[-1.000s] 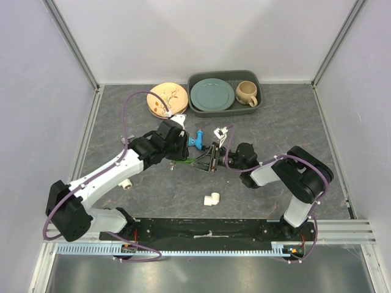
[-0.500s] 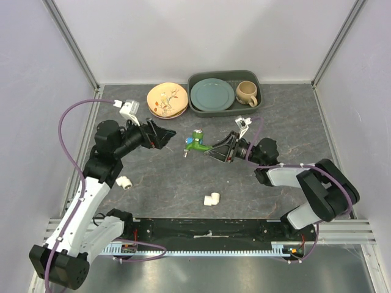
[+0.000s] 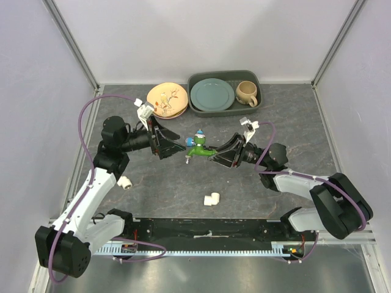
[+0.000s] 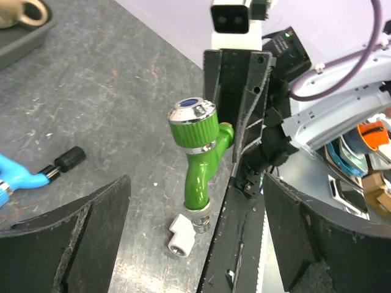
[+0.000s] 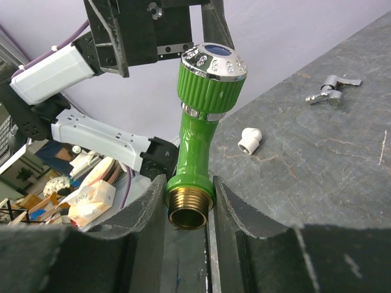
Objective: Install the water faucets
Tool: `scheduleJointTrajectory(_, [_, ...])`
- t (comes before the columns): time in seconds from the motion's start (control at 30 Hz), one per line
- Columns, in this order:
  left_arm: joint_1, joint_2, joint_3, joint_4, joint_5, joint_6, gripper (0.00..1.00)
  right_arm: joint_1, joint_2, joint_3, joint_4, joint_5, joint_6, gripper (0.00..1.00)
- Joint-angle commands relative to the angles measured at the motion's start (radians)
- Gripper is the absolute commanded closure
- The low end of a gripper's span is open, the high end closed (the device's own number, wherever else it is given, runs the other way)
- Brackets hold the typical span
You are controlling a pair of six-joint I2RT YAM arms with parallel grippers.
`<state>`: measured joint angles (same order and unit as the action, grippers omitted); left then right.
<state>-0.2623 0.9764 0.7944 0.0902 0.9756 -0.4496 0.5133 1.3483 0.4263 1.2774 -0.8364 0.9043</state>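
Note:
My right gripper [image 3: 220, 154] [image 5: 190, 196] is shut on the brass threaded end of the bright green water faucet [image 3: 198, 149] [image 5: 198, 131], which it holds off the table, chrome knob pointing up and toward the back. My left gripper [image 3: 176, 145] [image 4: 194, 241] is open just left of it. In the left wrist view the green faucet [image 4: 200, 165] shows between the wide-apart fingers and touches neither. The light blue faucet [image 4: 15, 177] with its black end lies on the table at that view's left edge.
One white elbow fitting [image 3: 211, 199] [image 4: 181, 235] lies near the front, another [image 3: 124, 182] by the left arm. A small grey metal piece [image 5: 330, 94] lies on the table. At the back stand stacked orange plates [image 3: 166, 99] and a grey tray [image 3: 256, 105] with a teal plate and mug.
The left gripper opened and pulled away to the left, then came back toward the green faucet. The right gripper lifted the green faucet and carried it slightly right.

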Motion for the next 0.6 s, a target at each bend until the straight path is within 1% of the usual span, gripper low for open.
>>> scheduleJointTrajectory(0.0, [-0.034, 0.011, -0.007, 0.092, 0.08, -0.037, 0.07, -0.001, -0.025, -0.011, 0.223, -0.029, 0.056, 1.0])
scheduleJointTrajectory(0.2, [-0.103, 0.08, -0.006, 0.091, 0.074, -0.049, 0.06, 0.011, 0.031, -0.012, 0.367, -0.043, 0.146, 1.0])
scheduleJointTrajectory(0.3, [-0.137, 0.11, -0.006, 0.085, 0.063, -0.044, 0.06, 0.014, 0.037, -0.012, 0.378, -0.043, 0.145, 1.0])
scheduleJointTrajectory(0.4, [-0.15, 0.128, 0.002, 0.054, 0.034, -0.035, 0.06, 0.017, 0.031, -0.014, 0.378, -0.041, 0.139, 1.0])
scheduleJointTrajectory(0.57, [-0.17, 0.174, 0.011, 0.033, 0.035, -0.049, 0.08, 0.017, 0.031, -0.02, 0.376, -0.029, 0.127, 1.0])
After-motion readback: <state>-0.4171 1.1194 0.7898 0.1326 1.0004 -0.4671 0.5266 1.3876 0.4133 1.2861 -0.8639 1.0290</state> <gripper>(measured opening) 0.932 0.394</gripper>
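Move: From the wide-open left hand, the middle of the green faucet is roughly 7 cm to the right, 2 cm back and 4 cm lower. On the table some 26 cm below the left hand, the blue faucet lies about 14 cm ahead and 7 cm right, and the white elbow about 8 cm back and 10 cm right. The right hand already grips the faucet's threaded end; the faucet's middle sits about 4 cm left, 1 cm ahead and 2 cm above it. Rightward and then increasingly downward, easing back a little too, the left hand closes in on the held green faucet by about 5 cm, fingers staying wide open while the wrist swings some 10 degrees clockwise. The right hand keeps its grip on the threaded end, sinks and draws back about 1 cm each, and rolls about 10 degrees to present the knob and spout. ##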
